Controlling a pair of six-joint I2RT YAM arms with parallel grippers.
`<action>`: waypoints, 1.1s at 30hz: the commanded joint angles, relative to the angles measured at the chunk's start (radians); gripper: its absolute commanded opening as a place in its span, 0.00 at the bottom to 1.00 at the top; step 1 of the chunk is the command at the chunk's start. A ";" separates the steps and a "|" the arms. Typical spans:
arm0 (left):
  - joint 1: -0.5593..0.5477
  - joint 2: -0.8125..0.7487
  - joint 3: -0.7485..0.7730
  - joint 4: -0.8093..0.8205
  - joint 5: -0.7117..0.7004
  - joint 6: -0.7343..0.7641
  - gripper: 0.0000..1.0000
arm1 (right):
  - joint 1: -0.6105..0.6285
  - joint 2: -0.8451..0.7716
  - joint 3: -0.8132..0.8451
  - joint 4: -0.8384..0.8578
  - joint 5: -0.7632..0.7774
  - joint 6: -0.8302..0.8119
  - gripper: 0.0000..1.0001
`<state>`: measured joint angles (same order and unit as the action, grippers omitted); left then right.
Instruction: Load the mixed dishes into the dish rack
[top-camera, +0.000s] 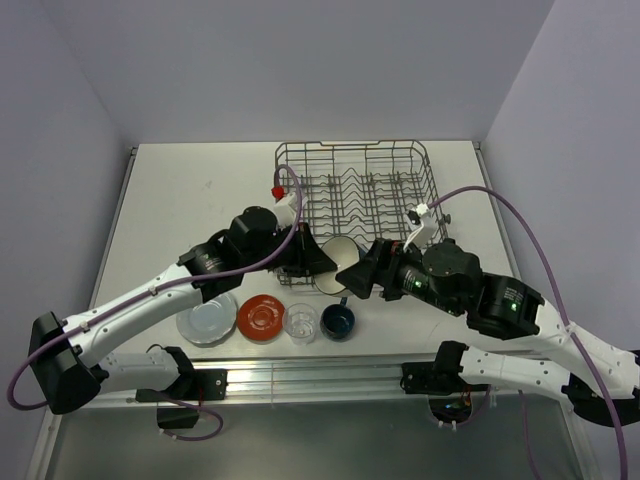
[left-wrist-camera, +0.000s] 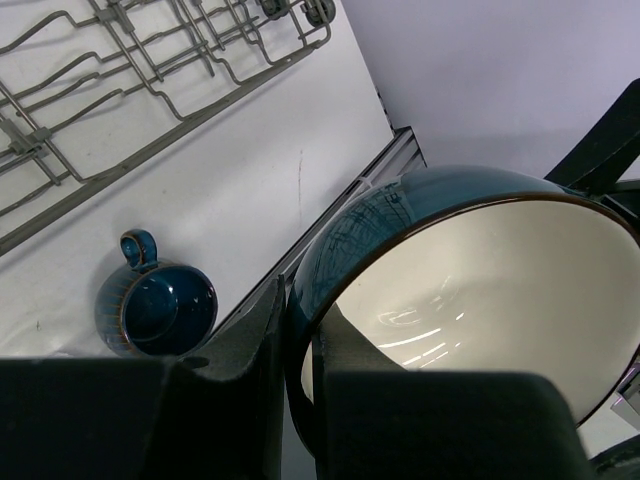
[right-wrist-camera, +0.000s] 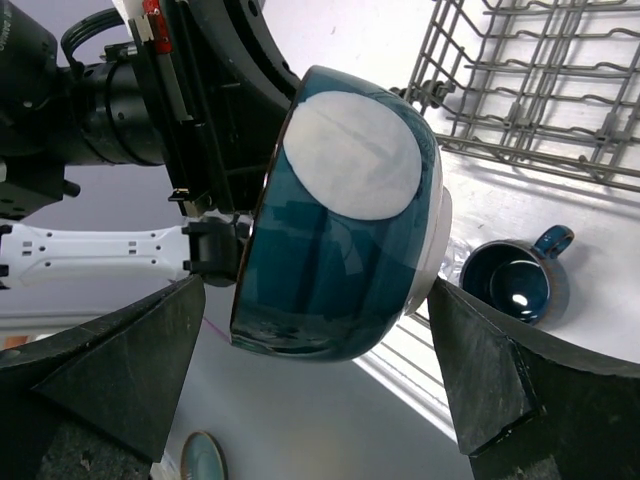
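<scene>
The cream bowl with the dark teal outside hangs tilted above the table, in front of the dish rack. My left gripper is shut on the rim of the bowl, one finger inside and one outside. My right gripper stands open around the bowl from the underside. Its right finger sits close to the rim; its left finger is apart from the wall. On the table near the front edge lie the pale blue-grey plate, the red-orange plate, the glass tumbler and the dark blue mug.
The rack holds no dishes and stands at the back centre of the table. The mug stands upright just below the bowl, handle toward the rack. A metal rail runs along the table's front edge. Pale lavender walls close in the sides.
</scene>
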<state>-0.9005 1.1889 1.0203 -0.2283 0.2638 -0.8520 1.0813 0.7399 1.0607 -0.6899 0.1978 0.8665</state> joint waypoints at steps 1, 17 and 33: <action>0.002 -0.049 0.052 0.119 0.037 -0.018 0.00 | 0.000 -0.019 -0.021 0.096 -0.018 0.014 0.98; 0.006 -0.043 0.050 0.130 0.054 -0.013 0.00 | 0.000 -0.042 -0.031 0.174 -0.040 0.095 0.25; 0.074 -0.055 0.037 0.121 0.103 -0.024 0.60 | 0.002 -0.053 -0.005 0.145 0.054 0.051 0.00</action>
<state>-0.8406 1.1622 1.0210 -0.1623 0.3435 -0.8780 1.0775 0.6945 1.0122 -0.6220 0.2104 0.9260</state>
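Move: The blue bowl hangs in the air between the hands, its rim already pinched by the left fingers. Its middle is about 4 cm left and 1 cm ahead of the right hand, and from the left hand about 4 cm right and 2 cm back. From the right hand, the mug stands roughly 25 cm down, 5 cm left and 2 cm ahead; the glass is 9 cm farther left than the mug, and the rack's middle some 30 cm ahead, 3 cm right and 24 cm below. Staying almost in place, with only a slight roll of about 5 degrees, the right hand closes its wide-open fingers partway, clasps the outside of the bowl near its foot and keeps that hold. Only then does the left hand open its pinch on the rim to a bit over half wide and begin easing up, about 2.5 cm in all, its fingers still around the rim. ##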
